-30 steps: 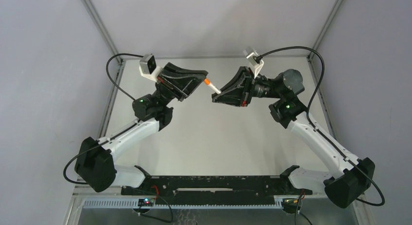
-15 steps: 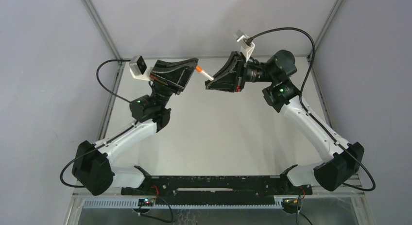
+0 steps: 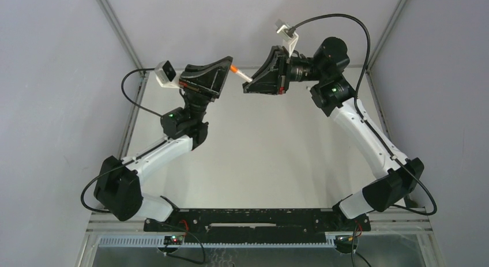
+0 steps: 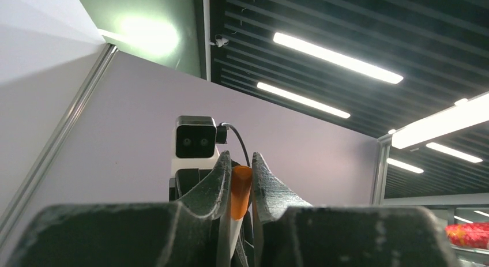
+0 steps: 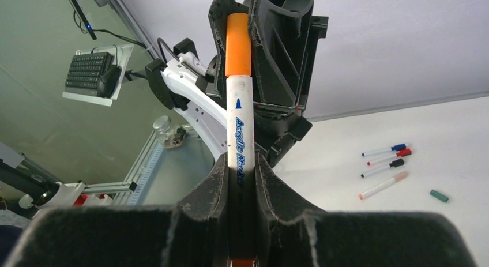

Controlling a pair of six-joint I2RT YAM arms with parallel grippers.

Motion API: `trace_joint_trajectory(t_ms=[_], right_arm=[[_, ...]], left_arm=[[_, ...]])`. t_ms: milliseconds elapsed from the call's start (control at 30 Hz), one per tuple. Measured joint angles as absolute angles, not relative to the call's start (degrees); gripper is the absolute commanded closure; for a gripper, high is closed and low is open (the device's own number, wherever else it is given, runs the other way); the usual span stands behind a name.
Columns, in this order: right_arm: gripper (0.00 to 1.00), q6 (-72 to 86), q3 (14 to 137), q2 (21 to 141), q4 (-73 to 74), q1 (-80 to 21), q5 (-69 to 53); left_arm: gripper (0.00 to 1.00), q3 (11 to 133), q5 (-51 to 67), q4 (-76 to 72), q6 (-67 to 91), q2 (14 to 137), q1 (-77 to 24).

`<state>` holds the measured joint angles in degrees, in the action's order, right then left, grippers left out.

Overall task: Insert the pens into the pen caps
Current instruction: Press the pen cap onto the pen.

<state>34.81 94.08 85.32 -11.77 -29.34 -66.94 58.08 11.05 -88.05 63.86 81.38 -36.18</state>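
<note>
A white-barrelled pen (image 5: 238, 123) with blue lettering is held in the air between both arms. My right gripper (image 5: 239, 166) is shut on its barrel. An orange pen cap (image 5: 238, 48) sits on the pen's far end, and my left gripper (image 4: 241, 163) is shut on that orange cap (image 4: 240, 186). In the top view the pen (image 3: 243, 76) bridges the left gripper (image 3: 229, 68) and the right gripper (image 3: 249, 86) near the back wall. On the table lie blue-capped (image 5: 385, 149), red-capped (image 5: 390, 157), black-capped (image 5: 382, 168) and pinkish (image 5: 383, 185) pens, and a loose green cap (image 5: 439, 195).
Grey enclosure walls (image 3: 57, 76) close in the white table (image 3: 259, 163) on the left, back and right. The black base rail (image 3: 254, 218) runs along the near edge. The capped pens lie together on the table.
Both arms have carried the pen toward the back wall and slightly left, still holding it between them. Neither grip has changed.
</note>
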Motion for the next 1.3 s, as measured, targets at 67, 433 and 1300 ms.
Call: trace_joint_trajectory(t_ms=[67,433,1300], right_arm=[[1.00,35.73,93.30,85.14,-12.45,-28.73,-67.44],[1.00,41.91,79.29,79.99,-19.70,-27.14,-65.12],[1.00,50.74,73.71,78.46,-26.83,-26.02,-59.81]], left_arm=[[0.98,57.84,11.03,-87.99,64.01,81.45,-36.18],[0.88,54.54,12.67,-86.85,64.03,82.24,-36.18],[0.38,51.51,24.23,-81.91,63.35,81.23,-37.76]])
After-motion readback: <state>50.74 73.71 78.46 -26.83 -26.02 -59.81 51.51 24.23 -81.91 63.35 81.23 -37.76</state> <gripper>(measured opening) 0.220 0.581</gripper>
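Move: The left gripper already holds the orange cap, so the cap sits right at its hand point. The white pen in the right gripper meets the cap's open end, its middle about 3 cm to the left gripper's right, 4 cm below and 1 cm back. From the right gripper the cap lies some 4 cm left, 5 cm up and 2 cm ahead, while the pen's middle is about 1 cm ahead, 1 cm left and 1 cm up. Nothing else is near. Lower both grippers together about 4 cm, cap and pen still joined, and pause briefly. Then open the left fingers to a bit over half, letting go of the cap, while the left gripper drops another 4 cm and shifts right along the pen towards the right gripper, its left side rolling up some 15 degrees. Keep the right grip on the pen, turning it slightly. ##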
